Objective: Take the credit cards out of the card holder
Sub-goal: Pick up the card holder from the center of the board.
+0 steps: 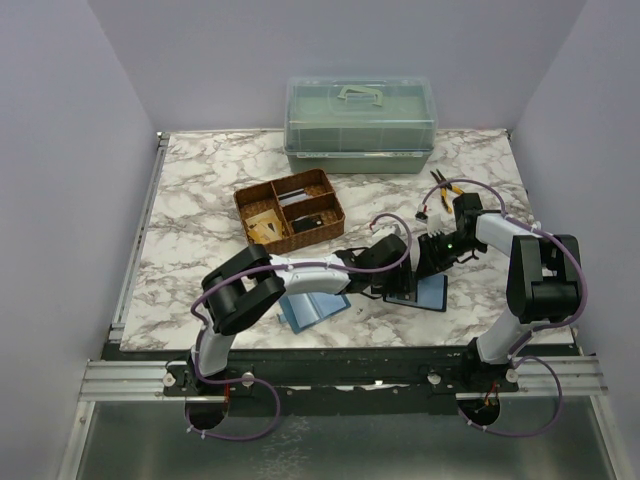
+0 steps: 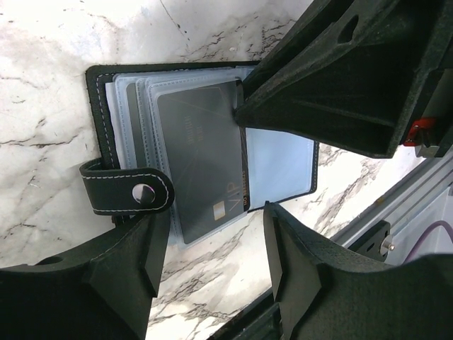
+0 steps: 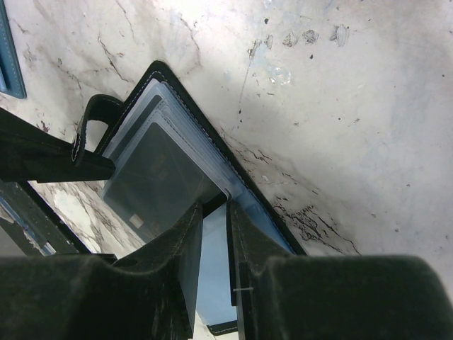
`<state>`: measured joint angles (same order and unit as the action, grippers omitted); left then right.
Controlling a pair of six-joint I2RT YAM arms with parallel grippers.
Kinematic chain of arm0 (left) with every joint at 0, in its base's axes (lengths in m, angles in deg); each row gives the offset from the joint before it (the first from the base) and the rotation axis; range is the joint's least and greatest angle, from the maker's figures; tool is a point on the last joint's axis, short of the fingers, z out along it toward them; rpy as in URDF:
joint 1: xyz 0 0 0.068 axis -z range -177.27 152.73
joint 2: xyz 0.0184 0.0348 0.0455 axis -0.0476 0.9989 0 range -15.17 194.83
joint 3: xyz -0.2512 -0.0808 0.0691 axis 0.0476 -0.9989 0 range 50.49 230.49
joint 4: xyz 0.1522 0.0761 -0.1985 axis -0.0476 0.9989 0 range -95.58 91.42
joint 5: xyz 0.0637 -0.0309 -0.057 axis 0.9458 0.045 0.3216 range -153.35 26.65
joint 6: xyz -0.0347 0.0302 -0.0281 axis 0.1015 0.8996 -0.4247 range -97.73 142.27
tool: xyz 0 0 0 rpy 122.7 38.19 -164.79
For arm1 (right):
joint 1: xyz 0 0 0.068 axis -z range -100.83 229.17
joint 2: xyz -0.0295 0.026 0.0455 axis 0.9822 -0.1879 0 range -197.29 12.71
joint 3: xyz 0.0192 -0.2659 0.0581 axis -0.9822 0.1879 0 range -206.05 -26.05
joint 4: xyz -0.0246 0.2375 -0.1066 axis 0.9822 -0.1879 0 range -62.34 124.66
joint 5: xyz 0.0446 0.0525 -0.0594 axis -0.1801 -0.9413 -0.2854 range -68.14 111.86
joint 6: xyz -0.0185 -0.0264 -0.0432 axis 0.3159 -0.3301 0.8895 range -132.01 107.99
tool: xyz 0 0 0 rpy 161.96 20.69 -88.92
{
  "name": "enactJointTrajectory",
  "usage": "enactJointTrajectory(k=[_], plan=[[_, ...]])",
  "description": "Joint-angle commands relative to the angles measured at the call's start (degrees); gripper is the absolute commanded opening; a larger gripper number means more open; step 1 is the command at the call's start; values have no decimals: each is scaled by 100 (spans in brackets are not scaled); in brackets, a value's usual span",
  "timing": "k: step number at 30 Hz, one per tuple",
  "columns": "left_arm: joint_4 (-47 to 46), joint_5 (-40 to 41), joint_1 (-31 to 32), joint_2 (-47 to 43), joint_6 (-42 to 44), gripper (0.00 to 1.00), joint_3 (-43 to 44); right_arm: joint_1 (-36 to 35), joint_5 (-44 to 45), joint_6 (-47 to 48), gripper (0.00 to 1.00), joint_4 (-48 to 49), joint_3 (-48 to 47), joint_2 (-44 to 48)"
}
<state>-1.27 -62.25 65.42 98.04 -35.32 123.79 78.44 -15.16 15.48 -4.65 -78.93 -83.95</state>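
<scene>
The card holder [image 2: 99,92] lies open on the marble, black with stitched edges and a blue-grey inside [image 1: 432,293]. Its snap tab [image 2: 127,191] curls over the left side. A dark grey card [image 2: 202,156] marked VIP sticks partly out of a clear sleeve. My left gripper [image 2: 216,227] is open, one finger on either side of the card's lower edge, with the card's end and marble between them. My right gripper [image 3: 212,205] presses down on the holder [image 3: 184,99] at the sleeves' corner. Its jaws stand narrowly apart, with only the blue lining showing in the gap. It also reaches in from the upper right [image 2: 239,110] beside the card.
A light-blue flat folder [image 1: 310,308] lies left of the holder under the left arm. A wicker basket [image 1: 290,210] with compartments stands behind. A translucent green lidded box [image 1: 360,125] sits at the back, and yellow-handled pliers [image 1: 445,187] lie right of it. The table's metal front rail [image 2: 396,205] runs close by.
</scene>
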Motion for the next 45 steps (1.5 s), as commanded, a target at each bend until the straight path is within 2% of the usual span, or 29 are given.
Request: enactJointTrajectory(k=[1, 5, 7, 26, 30, 37, 39, 45], plan=[[-406, -107, 76, -220, -96, 60, -119, 20, 104, 99, 24, -147, 3, -125], [-570, -58, 77, -338, -96, 57, -196, 20, 98, 99, 24, -155, 2, -134], [-640, -44, 78, -387, -113, 51, -239, 20, 98, 99, 24, -156, 1, -134], [-956, -25, -10, -315, -386, 47, -532, 20, 92, 117, 24, -167, -4, -156], [-1071, -45, -51, -262, -364, 38, -545, 20, 89, 117, 24, -173, -8, -149], [-1309, -285, -174, -103, -436, 32, -616, 20, 89, 123, 24, -174, 2, -137], [-1425, -365, -199, -82, -463, 25, -676, 20, 89, 125, 24, -174, -2, -134], [-1549, -509, -295, 32, -491, 27, -769, 20, 80, 126, 24, -174, 3, -134]])
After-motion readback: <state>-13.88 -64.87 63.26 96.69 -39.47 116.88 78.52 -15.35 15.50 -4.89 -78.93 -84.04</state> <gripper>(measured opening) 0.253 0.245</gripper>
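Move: The card sleeve with the VIP card in the open card holder has its middle about 3 cm ahead of the left fingertips, 1 cm to their right and 2 cm below. The holder's snap strap stands some 4 cm to that hand's left and 3 cm ahead, and the blue folder about 20 cm left and 4 cm back. From the right hand, whose fingers are at the sleeve's right edge, its middle lies about 3 cm left, 2 cm back and 1 cm below. The left hand rises about 1.5 cm from beside the card's near end, lifting the VIP card's sleeve off the pages under it, then edges about 1 cm forward and sinks back about 1 cm while its wrist tips the fingers some 10 degrees flatter. As it goes, its half-open fingers close to a narrow gap with the raised sleeve between them, pinching it, while the right hand stays put and nearly shut, keeping its hold at the sleeve's right edge. ##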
